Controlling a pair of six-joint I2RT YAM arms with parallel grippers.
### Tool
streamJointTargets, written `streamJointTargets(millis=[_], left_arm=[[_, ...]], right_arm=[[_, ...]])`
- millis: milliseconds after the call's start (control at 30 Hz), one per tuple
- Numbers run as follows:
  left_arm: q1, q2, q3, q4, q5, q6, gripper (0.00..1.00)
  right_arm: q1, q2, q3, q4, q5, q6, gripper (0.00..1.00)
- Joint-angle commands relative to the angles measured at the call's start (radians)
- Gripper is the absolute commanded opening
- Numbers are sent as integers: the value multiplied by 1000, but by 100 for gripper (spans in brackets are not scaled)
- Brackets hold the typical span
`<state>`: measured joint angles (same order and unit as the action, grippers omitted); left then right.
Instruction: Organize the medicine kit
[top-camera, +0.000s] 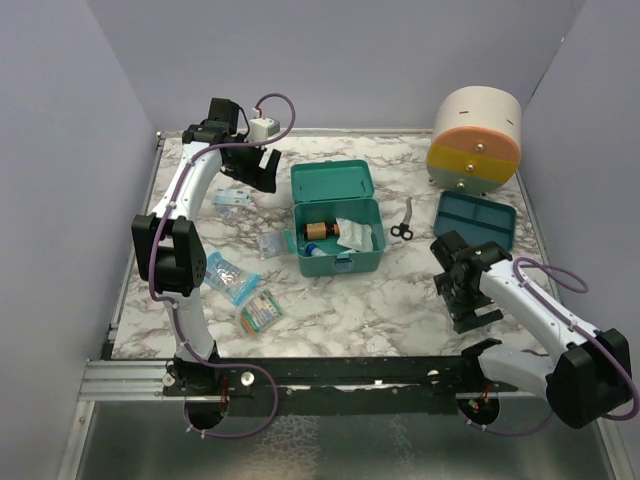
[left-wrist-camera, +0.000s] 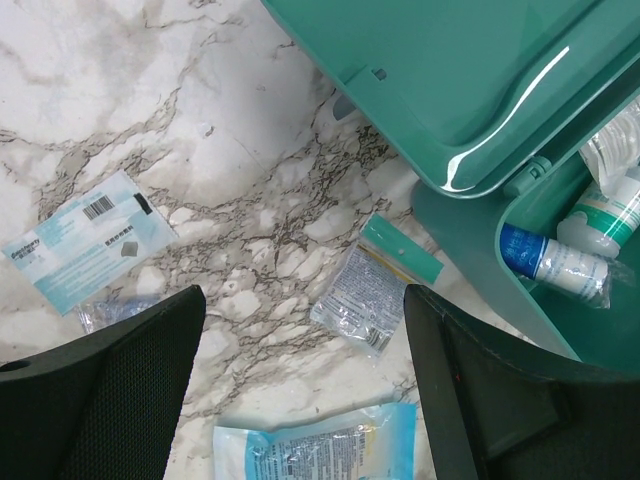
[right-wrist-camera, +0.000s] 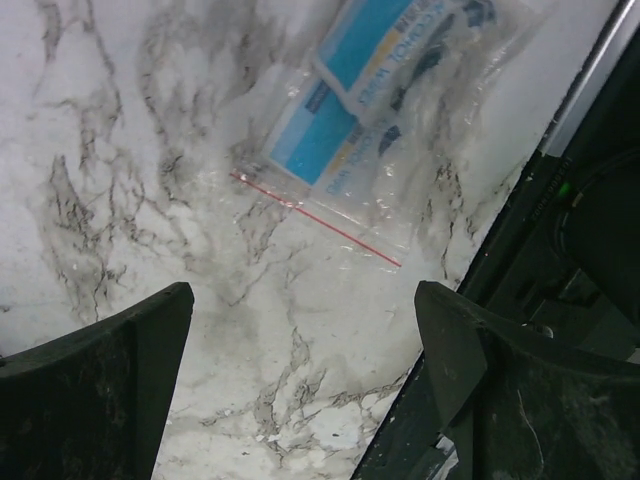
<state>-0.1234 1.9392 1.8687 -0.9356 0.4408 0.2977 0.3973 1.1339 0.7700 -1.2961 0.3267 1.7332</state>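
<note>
The medicine kit (top-camera: 338, 236), a teal box, stands in the middle of the table with its lid (top-camera: 332, 183) thrown back. It holds a brown bottle (top-camera: 322, 230) and white packets (top-camera: 358, 236). In the left wrist view the medicine kit (left-wrist-camera: 470, 70) fills the upper right, with a blue-and-white tube (left-wrist-camera: 553, 262) inside. My left gripper (top-camera: 262, 172) hangs open to the left of the lid, above loose packets (left-wrist-camera: 375, 290); nothing is between the left gripper's (left-wrist-camera: 305, 400) fingers. My right gripper (top-camera: 470, 300) is open and empty near the right front, low over the marble. The right gripper (right-wrist-camera: 305, 380) faces a clear zip bag (right-wrist-camera: 390, 110) of blue packets.
Packets lie left of the kit: one pale blue (top-camera: 232, 198), one clear (top-camera: 272, 243), one blue bag (top-camera: 230, 277), one orange-green bag (top-camera: 260, 312). Scissors (top-camera: 403, 224) lie right of the kit. A shallow teal tray (top-camera: 475, 220) and a round drawer unit (top-camera: 478, 140) stand at the back right.
</note>
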Motion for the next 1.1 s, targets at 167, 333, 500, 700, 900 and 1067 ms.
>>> streamJointTargets(millis=[167,333,500,700,900,1067], left_arm=[[7,-22,-7,-7,28,4,82],[7,-19,1,-6,29,3,82],[7,-22,-3,-6,28,-2,82],[7,-29,-13,-6,24,-4,82],[7,-35,-25,-6,25,-2,82],[7,-39,-27,-7,21,2,82]], right_arm=[[-6,-92,-116,-8,-44,171,93],[-8,-41,-110,23,1,133,92],[-33,8,-115,86,5,71,86],[-54,1,-151,101,-9,79,78],[-63,30,-150,99,-6,97,69],[-69,77,-146,119,-5,89,60]])
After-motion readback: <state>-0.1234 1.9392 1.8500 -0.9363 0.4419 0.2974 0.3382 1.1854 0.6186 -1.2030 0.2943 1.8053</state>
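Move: The bag of alcohol wipes lies flat on the table to the right hand's right, its middle about 5 cm off and 1 cm nearer the base, some 6 cm below the fingertips, its red zip end nearest the hand. The blue tray is about 23 cm ahead and 6 cm right, the scissors 23 cm ahead and 11 cm left, and the green box 20 cm ahead and 26 cm left. From the left hand, the wipes bag lies some 32 cm back and 46 cm right. The right hand sinks about 4 cm towards the red zip end of the alcohol wipes bag, first drawing back some 2.5 cm, easing forward about 1 cm, then slipping back again to finish roughly 2 cm back and 1 cm right of where it began. As it lowers, the wrist turns slightly clockwise and the wide-open fingers narrow by about a third, one on each side of the zip end but not shut on it. ##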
